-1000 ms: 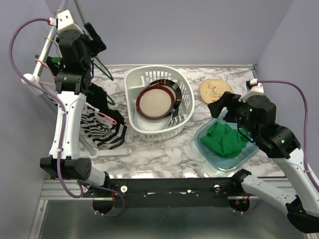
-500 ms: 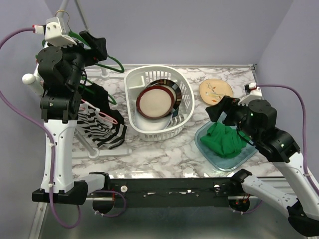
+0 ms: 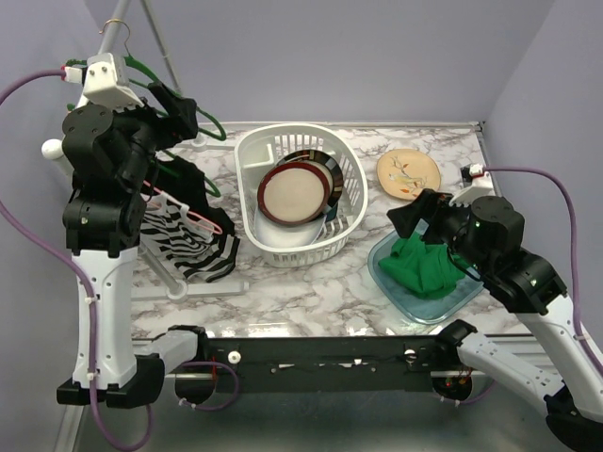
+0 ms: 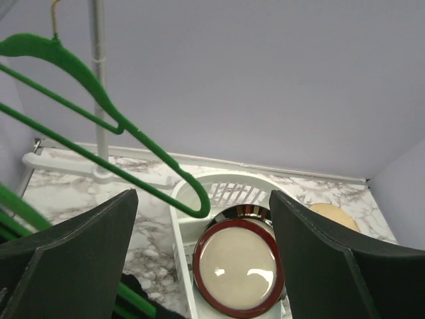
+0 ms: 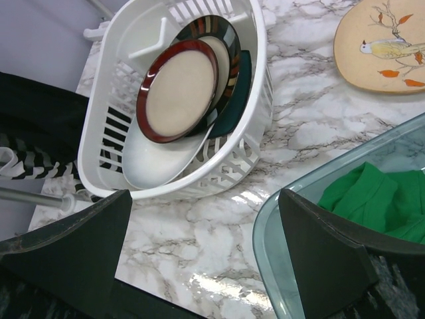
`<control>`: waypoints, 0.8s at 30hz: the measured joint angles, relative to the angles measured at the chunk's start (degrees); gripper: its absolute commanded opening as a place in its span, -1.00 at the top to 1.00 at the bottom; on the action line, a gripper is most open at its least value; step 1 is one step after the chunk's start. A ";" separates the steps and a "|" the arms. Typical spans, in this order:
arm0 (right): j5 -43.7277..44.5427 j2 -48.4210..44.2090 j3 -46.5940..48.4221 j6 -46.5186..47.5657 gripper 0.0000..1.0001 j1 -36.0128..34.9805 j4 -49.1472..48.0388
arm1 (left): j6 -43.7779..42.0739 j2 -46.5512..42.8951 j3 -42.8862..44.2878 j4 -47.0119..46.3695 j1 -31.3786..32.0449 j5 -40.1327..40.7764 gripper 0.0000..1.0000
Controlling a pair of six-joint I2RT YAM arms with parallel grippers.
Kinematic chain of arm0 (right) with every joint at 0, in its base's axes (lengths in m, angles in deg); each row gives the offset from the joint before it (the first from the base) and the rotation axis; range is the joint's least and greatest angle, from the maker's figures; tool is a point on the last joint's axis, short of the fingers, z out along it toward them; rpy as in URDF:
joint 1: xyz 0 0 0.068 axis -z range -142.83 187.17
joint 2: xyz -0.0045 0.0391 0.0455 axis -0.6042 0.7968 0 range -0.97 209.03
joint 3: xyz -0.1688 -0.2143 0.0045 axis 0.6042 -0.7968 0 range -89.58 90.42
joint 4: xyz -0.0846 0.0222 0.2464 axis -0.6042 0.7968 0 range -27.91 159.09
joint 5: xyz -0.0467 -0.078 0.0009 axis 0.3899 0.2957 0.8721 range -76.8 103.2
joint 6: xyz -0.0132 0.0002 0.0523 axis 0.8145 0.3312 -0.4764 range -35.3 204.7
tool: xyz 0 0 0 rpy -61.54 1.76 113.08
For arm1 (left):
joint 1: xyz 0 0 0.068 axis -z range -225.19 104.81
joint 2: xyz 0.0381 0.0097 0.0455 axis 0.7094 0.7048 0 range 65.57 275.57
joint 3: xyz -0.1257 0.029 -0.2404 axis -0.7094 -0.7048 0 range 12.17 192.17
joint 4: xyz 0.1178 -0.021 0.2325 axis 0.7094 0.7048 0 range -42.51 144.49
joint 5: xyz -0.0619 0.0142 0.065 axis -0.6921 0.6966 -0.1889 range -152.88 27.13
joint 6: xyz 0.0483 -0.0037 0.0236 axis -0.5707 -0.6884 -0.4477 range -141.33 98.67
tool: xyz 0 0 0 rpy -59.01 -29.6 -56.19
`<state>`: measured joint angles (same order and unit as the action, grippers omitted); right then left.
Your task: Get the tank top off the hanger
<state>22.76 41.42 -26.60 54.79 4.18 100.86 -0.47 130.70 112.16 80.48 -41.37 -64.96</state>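
A green tank top (image 3: 424, 264) lies bunched in a clear glass dish (image 3: 429, 306) at the right; it also shows in the right wrist view (image 5: 378, 196). A bare green hanger (image 3: 200, 129) hangs from the rack at the far left and crosses the left wrist view (image 4: 119, 126). My left gripper (image 3: 184, 111) is open and empty, high up beside the hanger; the hanger's end sits just above the gap between its fingers (image 4: 202, 266). My right gripper (image 3: 415, 212) is open and empty over the dish's left rim (image 5: 206, 252).
A white basket (image 3: 283, 132) with stacked plates stands mid-table. A tan bird plate (image 3: 408, 172) lies behind the dish. A zebra-striped garment (image 3: 184, 245) hangs on a pink hanger and a black one (image 3: 184, 179) on a green hanger low on the rack. The rack pole (image 3: 111, 42) rises at far left.
My left arm has drawn back and slightly up, with its gripper now beside the green hanger. My right gripper has shifted a little left and down over the dish rim.
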 measured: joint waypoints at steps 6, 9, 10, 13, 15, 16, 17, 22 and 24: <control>-0.52 -0.61 -1.29 0.00 -1.00 0.00 -0.52 | -0.07 -1.05 3.69 7.10 0.00 6.47 -0.50; -0.74 -1.01 -1.86 0.00 -1.00 0.00 -0.68 | -0.22 -0.52 5.01 9.90 0.00 9.18 -0.46; -0.85 -1.01 -1.90 0.00 -1.00 0.00 -0.68 | -0.28 -0.46 5.05 10.54 0.00 9.84 -0.45; -0.96 -0.92 -1.88 0.00 -1.00 0.00 -0.81 | -0.50 -0.48 4.68 12.39 0.00 11.72 -0.43; -1.01 -0.92 -1.88 0.00 -1.00 0.00 -0.85 | -0.74 -0.55 4.35 13.00 0.00 12.74 -0.42; -1.07 -0.92 -1.88 0.00 -1.00 0.00 -0.96 | -0.94 -0.46 4.17 13.44 0.00 13.84 -0.39; -1.09 -0.92 -1.88 0.00 -1.00 0.00 -1.01 | -1.11 -0.39 4.13 13.64 0.00 14.51 -0.39; -1.16 -0.92 -1.88 0.00 -1.00 0.00 -1.01 | -1.60 0.96 4.09 14.25 0.00 18.34 -0.36; -1.16 -0.76 -1.88 0.02 -1.00 0.00 -1.01 | -2.01 1.57 3.98 14.51 0.00 19.39 -0.36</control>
<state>21.60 40.66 -28.48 54.81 4.18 99.85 -2.48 132.27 116.14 95.00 -41.37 -45.58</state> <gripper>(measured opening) 0.998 0.686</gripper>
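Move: The left hand, empty and open, goes for the right arm of the green hanger carrying the black top: about 9 cm to its left, 9 cm below and barely 1 cm ahead. The empty green hanger's right arm is some 8 cm ahead, 6 cm left and 4 cm lower. The pink hanger's is about 5 cm back and 9 cm left; the white basket stands 15 cm right, 9 cm ahead. From the right hand the aimed-at arm lies roughly 50 cm left, 11 cm ahead and 10 cm higher. No contact can be seen as the left hand heads for the shoulder of the black top's green hanger, leaving the empty hanger beyond it. It first backs off about 2 cm while going left, then continues left and sinks, some 6 cm left and 4 cm down in all. The wrist swings about 20 degrees counter-clockwise and tips down, and the fingers narrow partway but stay open. ##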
